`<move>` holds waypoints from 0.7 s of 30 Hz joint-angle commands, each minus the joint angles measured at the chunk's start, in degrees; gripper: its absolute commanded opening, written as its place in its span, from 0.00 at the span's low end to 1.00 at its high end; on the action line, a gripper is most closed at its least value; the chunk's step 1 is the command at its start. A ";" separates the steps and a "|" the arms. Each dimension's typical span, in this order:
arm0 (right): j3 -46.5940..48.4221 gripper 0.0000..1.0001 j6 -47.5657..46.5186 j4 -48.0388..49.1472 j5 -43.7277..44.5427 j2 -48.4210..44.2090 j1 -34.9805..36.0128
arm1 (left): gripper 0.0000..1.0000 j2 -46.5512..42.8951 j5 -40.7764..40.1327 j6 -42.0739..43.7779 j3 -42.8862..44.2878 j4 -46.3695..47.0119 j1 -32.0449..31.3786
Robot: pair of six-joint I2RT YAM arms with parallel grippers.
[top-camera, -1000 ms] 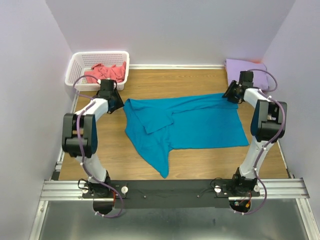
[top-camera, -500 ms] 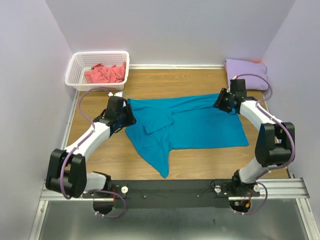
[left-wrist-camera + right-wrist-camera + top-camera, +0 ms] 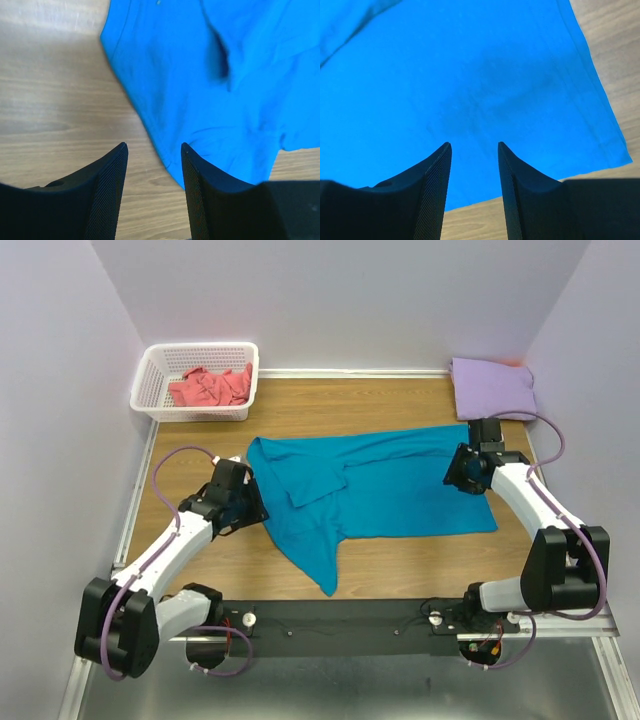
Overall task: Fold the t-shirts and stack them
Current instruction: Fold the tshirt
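A teal-blue t-shirt (image 3: pixel 385 485) lies spread on the wooden table, its left part folded over and a tail hanging toward the near edge. My left gripper (image 3: pixel 256 505) hovers at its left edge, open, with only bare wood and the shirt's hem (image 3: pixel 150 135) between its fingers. Over the shirt's right side my right gripper (image 3: pixel 458 472) stands open above the cloth (image 3: pixel 470 90), holding nothing. A folded lavender t-shirt (image 3: pixel 492 388) lies at the back right corner. A crumpled coral-pink t-shirt (image 3: pixel 208 387) sits in the basket.
The white lattice basket (image 3: pixel 150 375) stands at the back left corner. Pale walls close in the table on the left, back and right. A metal rail (image 3: pixel 340 618) with the arm bases runs along the near edge.
Both arms have swung from the far edge toward the near side: the left gripper down along the shirt's left edge, the right one out over its right side. The shirt lies as before.
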 commanded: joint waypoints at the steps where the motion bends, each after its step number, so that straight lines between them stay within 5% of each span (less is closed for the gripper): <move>1: 0.07 0.50 -0.18 -3.46 2.45 -0.27 -0.15 | 0.55 3.55 1.98 -2.70 -1.55 -2.21 -1.64; 21: -2.03 0.52 -2.56 -3.81 1.22 -1.06 -0.06 | 0.53 12.88 0.66 -10.97 -0.50 2.98 -10.08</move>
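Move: The t-shirt's near-left edge, where it slants in towards the near tip, lies about 7 cm right of the left hand, 5 cm back and 6 cm below. The folded flap's corner is some 10 cm right and 3 cm ahead; the near tip is about 18 cm right and 17 cm back. From the right hand that edge lies roughly 43 cm left, 13 cm back and 7 cm below. Fingers half open, the left hand sinks 5 cm, easing back and right 4 cm towards the t-shirt's near-left edge. ##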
